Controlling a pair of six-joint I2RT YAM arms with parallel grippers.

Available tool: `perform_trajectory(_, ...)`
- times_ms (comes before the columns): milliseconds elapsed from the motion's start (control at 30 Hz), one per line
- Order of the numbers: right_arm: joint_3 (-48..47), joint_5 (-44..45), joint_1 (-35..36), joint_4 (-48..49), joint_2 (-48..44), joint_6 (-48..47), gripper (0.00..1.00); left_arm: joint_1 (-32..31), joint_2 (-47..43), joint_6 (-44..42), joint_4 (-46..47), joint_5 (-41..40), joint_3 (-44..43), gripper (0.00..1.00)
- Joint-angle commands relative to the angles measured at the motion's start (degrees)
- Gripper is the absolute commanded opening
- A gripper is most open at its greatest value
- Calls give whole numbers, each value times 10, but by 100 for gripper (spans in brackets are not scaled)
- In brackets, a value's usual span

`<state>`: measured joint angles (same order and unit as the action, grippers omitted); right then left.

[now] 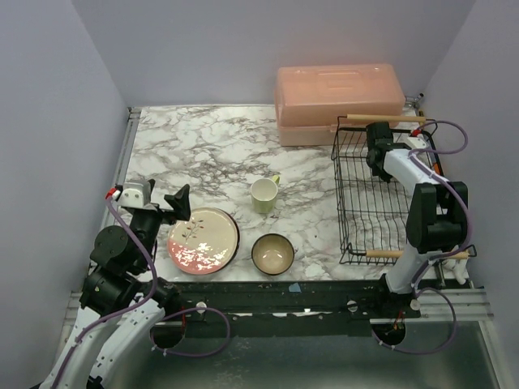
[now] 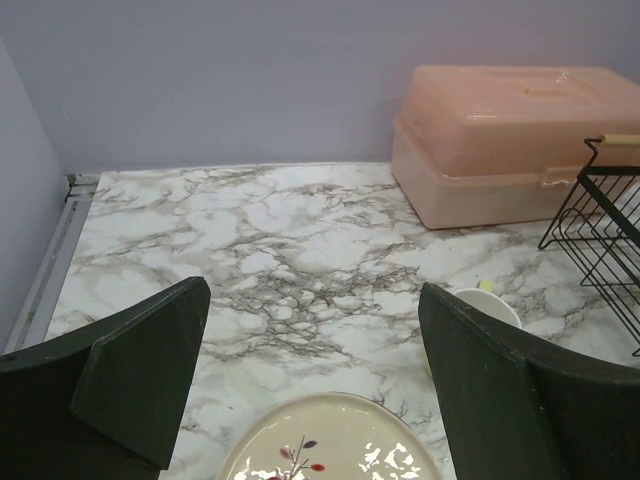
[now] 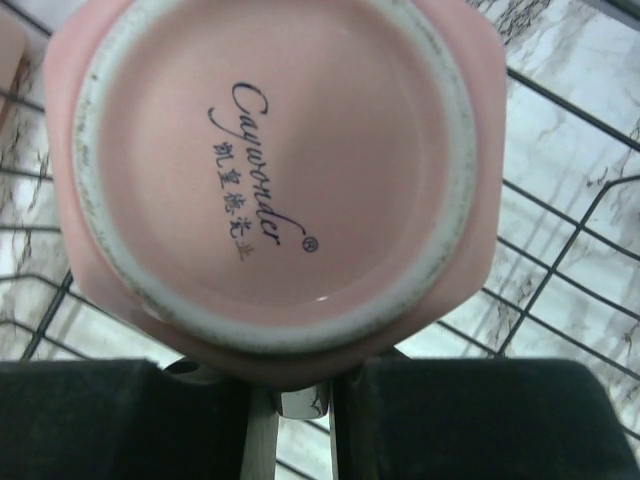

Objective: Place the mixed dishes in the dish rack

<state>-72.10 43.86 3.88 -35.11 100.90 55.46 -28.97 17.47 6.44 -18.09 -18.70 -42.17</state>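
My right gripper (image 3: 290,375) is shut on the small pink cup (image 3: 270,170). The cup's base faces the wrist camera, with the dish rack's (image 3: 560,300) wires behind it. From above, the right gripper (image 1: 375,162) hangs inside the far end of the black wire dish rack (image 1: 357,212), and the cup is hidden under the wrist. My left gripper (image 1: 174,204) stands open and empty above the far-left edge of the cream-and-pink floral plate (image 1: 203,240). The plate (image 2: 330,445) lies below the open left gripper (image 2: 312,300). The yellow-green mug (image 1: 264,194) and the bowl (image 1: 272,254) sit mid-table.
A salmon-pink lidded box (image 1: 339,104) stands at the back, touching the rack's far left corner. Purple walls close in the table on three sides. A metal rail (image 1: 122,174) runs along the table's left edge.
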Motion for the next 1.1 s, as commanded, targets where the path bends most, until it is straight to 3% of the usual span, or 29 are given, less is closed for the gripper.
perform_trajectory(0, -9, 46, -15, 75, 16, -9, 1, 2, 8, -8, 8, 0, 6, 93)
perform_trajectory(267, -11, -11, -35, 124, 46, -15, 1, 3, 15, -12, 7, 1, 4, 93)
perform_trajectory(533, -11, -18, -35, 152, 61, -11, 1, 5, 18, -13, 8, -6, 7, 93)
perform_trajectory(700, -4, -3, -35, 153, 66, 14, 7, 6, 27, -13, 8, -4, 7, 93)
perform_trajectory(867, 7, 6, -50, 153, 63, 25, 27, 7, 34, -13, 6, 0, 6, 93)
perform_trajectory(1067, 11, -4, -51, 157, 54, 18, 60, 8, 37, -13, 6, 2, 6, 93)
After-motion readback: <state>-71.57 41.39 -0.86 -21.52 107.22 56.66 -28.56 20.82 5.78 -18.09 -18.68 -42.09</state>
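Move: The pink mug, bottom up and still held by its handle, is bound for the far right part of the dish rack, about 5 cm ahead of the right hand, 5 cm to its right and 4 cm lower. The rack's far wooden handle is roughly 10 cm ahead and 9 cm left of that hand, and the peach box's middle some 14 cm ahead and 22 cm left. From the left hand, the mug's spot lies around 23 cm ahead, 70 cm right and 28 cm down. The pink mug, bottom up, is carried by its handle deeper into the dish rack's far right part: the right hand eases about 4 cm forward, sinking some 3 cm and edging right, with only a slight turn of the wrist. Once it has nearly stopped, its fingers open to about half and let go of the handle, staying around it. ##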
